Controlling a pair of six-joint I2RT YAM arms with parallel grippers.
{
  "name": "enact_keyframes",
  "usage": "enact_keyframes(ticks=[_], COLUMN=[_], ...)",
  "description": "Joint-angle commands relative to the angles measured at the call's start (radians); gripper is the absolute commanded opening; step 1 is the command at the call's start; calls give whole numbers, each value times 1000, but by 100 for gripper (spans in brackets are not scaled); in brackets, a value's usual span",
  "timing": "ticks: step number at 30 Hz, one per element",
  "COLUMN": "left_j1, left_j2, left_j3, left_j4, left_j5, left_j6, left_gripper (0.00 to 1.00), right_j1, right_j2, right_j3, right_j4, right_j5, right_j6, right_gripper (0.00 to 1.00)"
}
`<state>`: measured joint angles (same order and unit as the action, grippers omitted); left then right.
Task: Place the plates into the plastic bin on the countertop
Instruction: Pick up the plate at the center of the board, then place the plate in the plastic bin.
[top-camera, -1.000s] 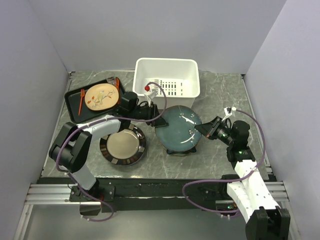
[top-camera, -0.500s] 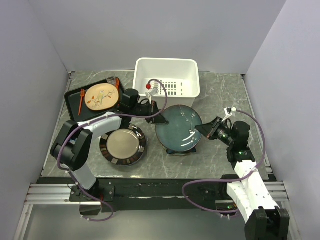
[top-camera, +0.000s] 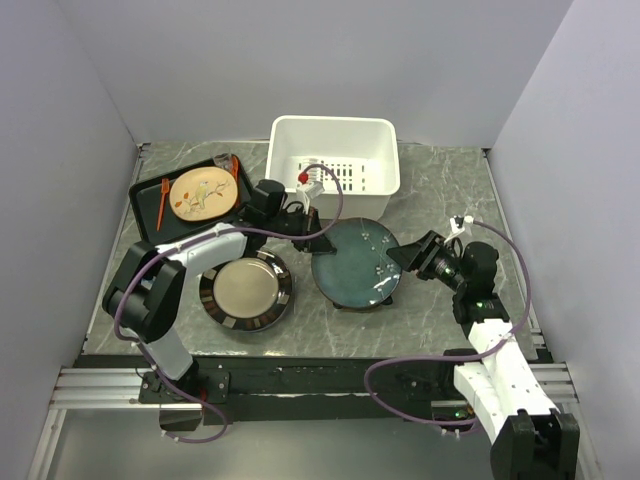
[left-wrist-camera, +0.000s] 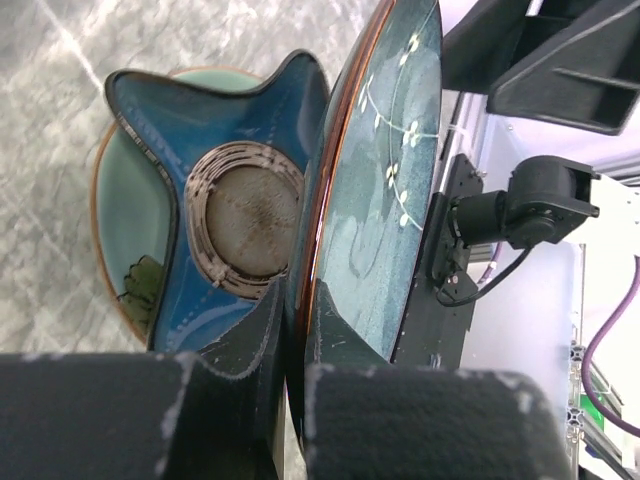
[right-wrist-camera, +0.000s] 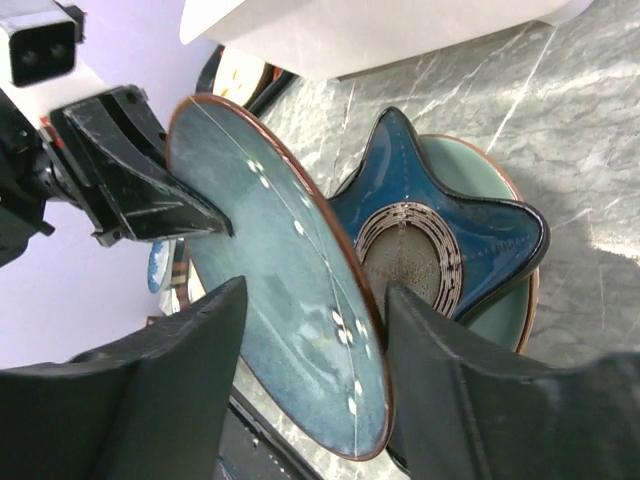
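Note:
A glossy teal plate (top-camera: 352, 265) hangs tilted above the stack of plates on the countertop (top-camera: 440, 190). My left gripper (top-camera: 318, 243) is shut on its left rim; in the left wrist view the fingers (left-wrist-camera: 297, 290) pinch the plate's edge (left-wrist-camera: 385, 190). My right gripper (top-camera: 398, 258) stands open around the opposite rim, and in the right wrist view its jaws (right-wrist-camera: 315, 300) straddle the plate (right-wrist-camera: 290, 280) with a gap on each side. Under it lie a navy star-shaped plate (right-wrist-camera: 440, 200) and a pale green plate (right-wrist-camera: 480, 165). The white plastic bin (top-camera: 385, 175) stands behind.
A dark-rimmed beige plate (top-camera: 245, 290) lies on the countertop left of the stack. At the back left a black tray (top-camera: 150, 225) holds a beige flowered plate (top-camera: 203, 192) and orange cutlery. Grey walls close in the counter on three sides.
The left gripper closed on the teal plate's left rim. The right gripper's jaws then opened and let go of the right rim. The plate has stayed in about the same place.

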<state>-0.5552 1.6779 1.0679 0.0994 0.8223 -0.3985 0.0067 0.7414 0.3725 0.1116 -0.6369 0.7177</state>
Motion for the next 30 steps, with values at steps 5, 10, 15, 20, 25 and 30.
enact_keyframes(ticks=[5, 10, 15, 20, 25, 30], left_j1=[6, 15, 18, 18, 18, 20], left_j2=[-23, -30, -33, -35, -38, -41], left_j3=[96, 109, 124, 141, 168, 188], left_j4=[2, 5, 0, -7, -29, -43], left_j5=[-14, 5, -3, -17, -38, -57], left_j6=[-19, -26, -29, -33, -22, -14], left_gripper=[1, 1, 1, 1, 1, 1], right_j1=[-2, -2, -2, -2, -2, -2], right_j2=[9, -5, -20, -37, -56, -79], right_j3=[49, 57, 55, 62, 63, 59], right_j4=[56, -7, -23, -46, -69, -73], right_j5=[32, 97, 103, 114, 132, 134], right_j6=[-6, -35, -47, -57, -67, -67], right_gripper=[78, 86, 89, 92, 100, 100])
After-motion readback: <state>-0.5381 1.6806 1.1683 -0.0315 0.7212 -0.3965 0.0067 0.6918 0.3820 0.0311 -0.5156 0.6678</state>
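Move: Ahead of the left hand, about 18 cm out and straight in line, lies the bin's middle, some 6 cm lower; the star-shaped bowl on its green plate sits about 5 cm back, 7 cm right and 9 cm below, with the brown-rimmed plate 8 cm back and 19 cm left. For the right hand, the held blue plate's middle is roughly 7 cm left and 3 cm back, a little lower; that bowl is some 6 cm left and 6 cm back. Keeping its pinch on the blue plate's left rim, the left hand carries the plate forward about 2.5 cm towards the bin, first dipping slightly, then rising. The right hand, its fingers already loose around the opposite rim, spreads them fully while easing some 2 cm right, away from the plate, and turning slightly clockwise. ##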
